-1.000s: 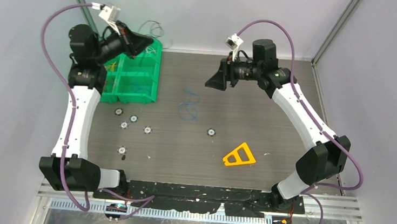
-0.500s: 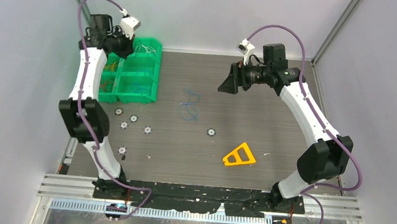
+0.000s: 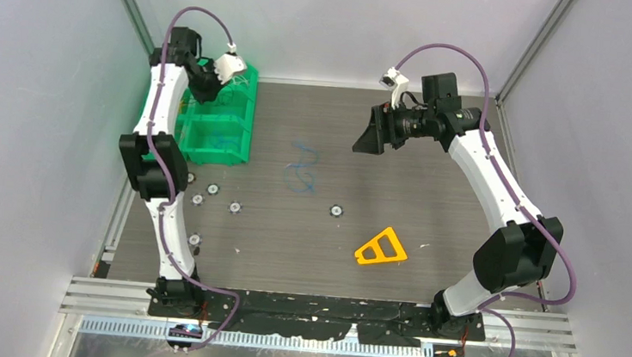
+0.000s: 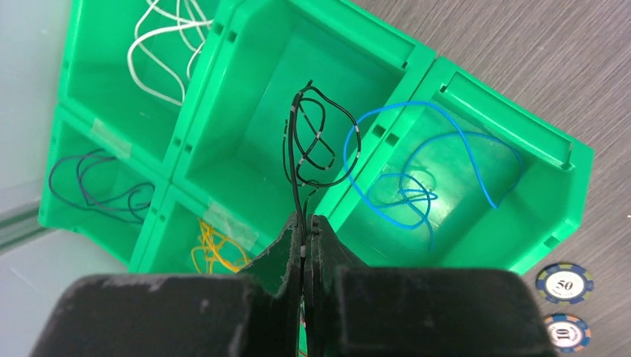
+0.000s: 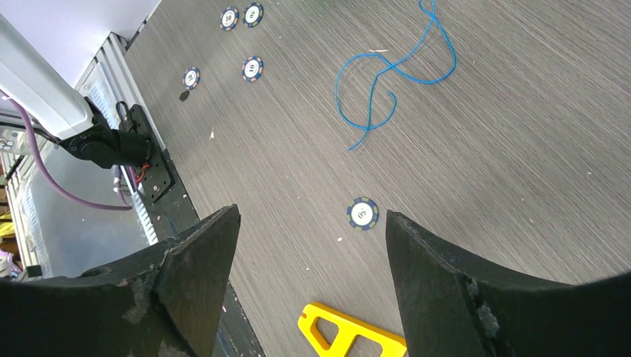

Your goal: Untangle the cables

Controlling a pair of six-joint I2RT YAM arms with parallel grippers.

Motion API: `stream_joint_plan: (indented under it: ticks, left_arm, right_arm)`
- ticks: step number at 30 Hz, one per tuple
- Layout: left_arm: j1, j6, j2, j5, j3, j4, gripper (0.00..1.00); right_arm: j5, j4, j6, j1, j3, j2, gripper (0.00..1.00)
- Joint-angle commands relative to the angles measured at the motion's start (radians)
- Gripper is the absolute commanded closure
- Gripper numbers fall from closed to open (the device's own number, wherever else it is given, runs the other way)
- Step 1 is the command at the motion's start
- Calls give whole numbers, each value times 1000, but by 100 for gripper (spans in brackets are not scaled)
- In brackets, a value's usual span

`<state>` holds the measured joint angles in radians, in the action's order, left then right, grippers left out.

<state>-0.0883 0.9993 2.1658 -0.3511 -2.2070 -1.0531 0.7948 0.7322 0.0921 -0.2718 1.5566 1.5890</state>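
My left gripper (image 4: 306, 220) is shut on a thin black cable (image 4: 318, 143), whose loops hang above the green bin tray (image 4: 387, 74). In the tray's compartments lie a white cable (image 4: 160, 44), a dark blue cable (image 4: 97, 186), a yellow cable (image 4: 212, 253) and a light blue cable (image 4: 417, 193). From above, the left gripper (image 3: 207, 85) sits over the tray's (image 3: 246, 151) back part. Another blue cable (image 3: 301, 167) (image 5: 391, 74) lies loose on the table's middle. My right gripper (image 3: 370, 131) (image 5: 312, 216) hovers high to its right, open and holding nothing.
Several poker chips (image 3: 235, 208) lie in front of the tray, one more (image 3: 336, 210) (image 5: 362, 213) near the loose blue cable. A yellow triangular piece (image 3: 381, 248) (image 5: 350, 335) lies near the front right. White walls close in the table on three sides.
The left arm has come down and swung in over the green tray with the black cable. The right gripper has opened wider and drifted slightly right.
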Motion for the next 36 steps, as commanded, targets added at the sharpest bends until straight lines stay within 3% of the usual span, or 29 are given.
stream_joint_plan:
  ticks: [1, 5, 8, 12, 15, 23, 33, 36]
  left_arm:
    - [31, 70, 39, 39, -1, 70, 99]
    - [53, 68, 98, 77, -69, 128, 87]
    - [60, 41, 93, 78, -123, 120, 67]
    - [45, -14, -36, 10, -25, 166, 49]
    - [36, -78, -145, -36, 70, 203, 47]
    - [-68, -453, -318, -361, 147, 203, 27]
    - [-70, -697, -593, -440, 633, 406, 24]
    - [-62, -755, -668, -464, 750, 475, 21]
  right_arm:
    - [1, -2, 14, 6, 3, -1, 22]
    - [-1, 1, 11, 7, 8, 8, 22]
    - [-5, 11, 18, 7, 25, 11, 22]
    - [-23, 19, 36, 8, 20, 9, 22]
    - [-51, 41, 83, 9, 6, 14, 21]
    - [-111, 160, 168, 0, 44, 136, 22]
    - [-338, 38, 97, -153, 180, 353, 22]
    - [-425, 9, 71, -228, 259, 447, 17]
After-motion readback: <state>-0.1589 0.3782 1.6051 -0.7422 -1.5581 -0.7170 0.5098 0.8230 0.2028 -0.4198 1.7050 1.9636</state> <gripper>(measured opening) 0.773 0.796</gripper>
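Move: The left hand holds the black cable over the green bin; the empty middle right compartment is about 4 cm ahead, 3 cm right and 14 cm below. The blue-cable compartment is some 10 cm nearer than that one, the white-cable compartment 9 cm farther. From the open right hand, the loose blue cable lies about 12 cm left, 2 cm ahead, 25 cm below; the poker chip is 4 cm left, 9 cm back. Left hand dips, releases black cable, lifts, draws back; open right hand sinks about 13 cm towards blue cable. ##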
